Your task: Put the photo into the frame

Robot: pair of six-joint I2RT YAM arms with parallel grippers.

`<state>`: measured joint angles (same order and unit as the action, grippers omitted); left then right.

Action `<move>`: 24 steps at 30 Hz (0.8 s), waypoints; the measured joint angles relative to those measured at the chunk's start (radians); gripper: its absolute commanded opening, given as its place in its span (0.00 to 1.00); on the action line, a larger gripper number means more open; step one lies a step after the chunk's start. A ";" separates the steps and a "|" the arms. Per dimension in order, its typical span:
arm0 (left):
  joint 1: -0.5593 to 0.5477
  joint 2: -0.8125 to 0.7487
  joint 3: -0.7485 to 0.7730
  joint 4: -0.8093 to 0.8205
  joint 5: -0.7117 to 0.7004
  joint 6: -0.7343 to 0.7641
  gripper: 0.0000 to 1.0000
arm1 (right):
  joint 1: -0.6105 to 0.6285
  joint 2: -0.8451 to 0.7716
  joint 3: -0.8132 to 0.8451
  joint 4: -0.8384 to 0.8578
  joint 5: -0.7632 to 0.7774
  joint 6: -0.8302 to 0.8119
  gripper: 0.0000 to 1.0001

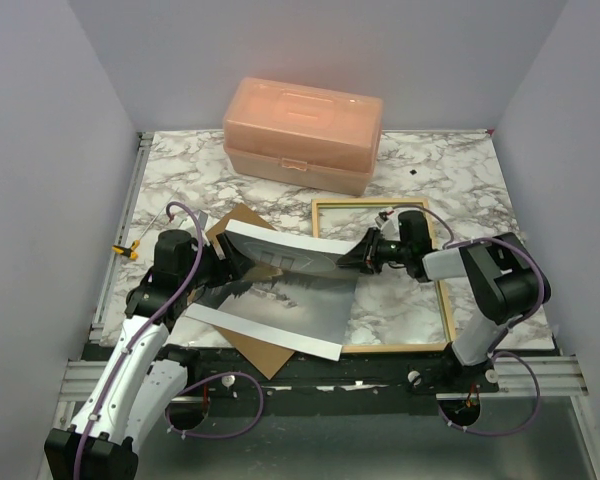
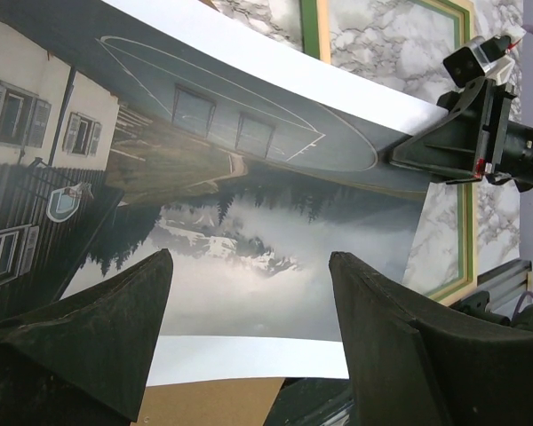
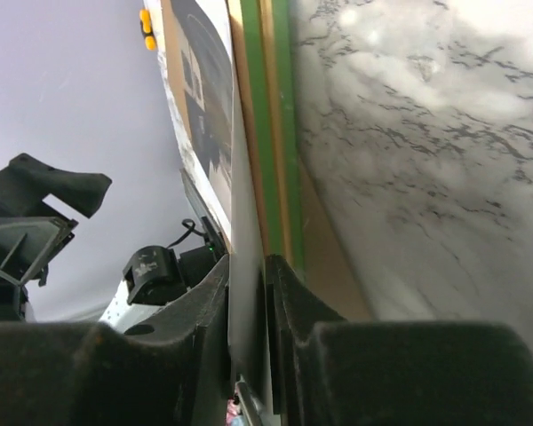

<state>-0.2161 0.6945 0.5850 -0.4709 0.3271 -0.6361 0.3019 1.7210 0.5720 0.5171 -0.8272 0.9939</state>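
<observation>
The photo point(image 1: 295, 290) lies bowed over the brown backing board point(image 1: 242, 222), with its right edge lifted over the left rail of the frame point(image 1: 446, 300). My right gripper point(image 1: 352, 258) is shut on that right edge. In the right wrist view the photo's edge point(image 3: 240, 222) is pinched between both pads of the right gripper point(image 3: 249, 293), beside the frame's green rail point(image 3: 271, 133). My left gripper point(image 1: 230, 265) is open at the photo's left side. The left wrist view has its fingers point(image 2: 115, 328) spread wide over the print point(image 2: 249, 222), nothing between them.
A peach plastic box point(image 1: 302, 133) stands at the back of the marble table point(image 1: 460, 170). The backing board's corner point(image 1: 270, 355) sticks out past the table's near edge. A yellow clamp point(image 1: 126, 250) sits on the left rail.
</observation>
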 measured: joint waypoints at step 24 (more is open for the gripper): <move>0.000 -0.024 0.000 -0.002 0.003 -0.004 0.73 | 0.006 -0.600 0.847 -0.873 0.465 -0.555 0.00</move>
<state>-0.2161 0.6704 0.5846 -0.4725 0.3298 -0.6403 0.3084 1.1210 1.4193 -0.3557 -0.3618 0.4385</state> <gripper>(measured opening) 0.736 0.029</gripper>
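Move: The photo's right edge is already between the right hand's narrowing fingers; its middle lies about 16 cm to the left, 6 cm back and 3 cm lower. From that hand, the frame's middle is some 9 cm right, 3 cm back, and the brown board about 18 cm left, 6 cm back, both roughly 5 cm below. From the idle left hand, the photo's middle lies around 7 cm right, 5 cm back and 12 cm down. Right fingers close on the photo's right edge and raise it about 37 cm, wrist rolling some 60 degrees. ##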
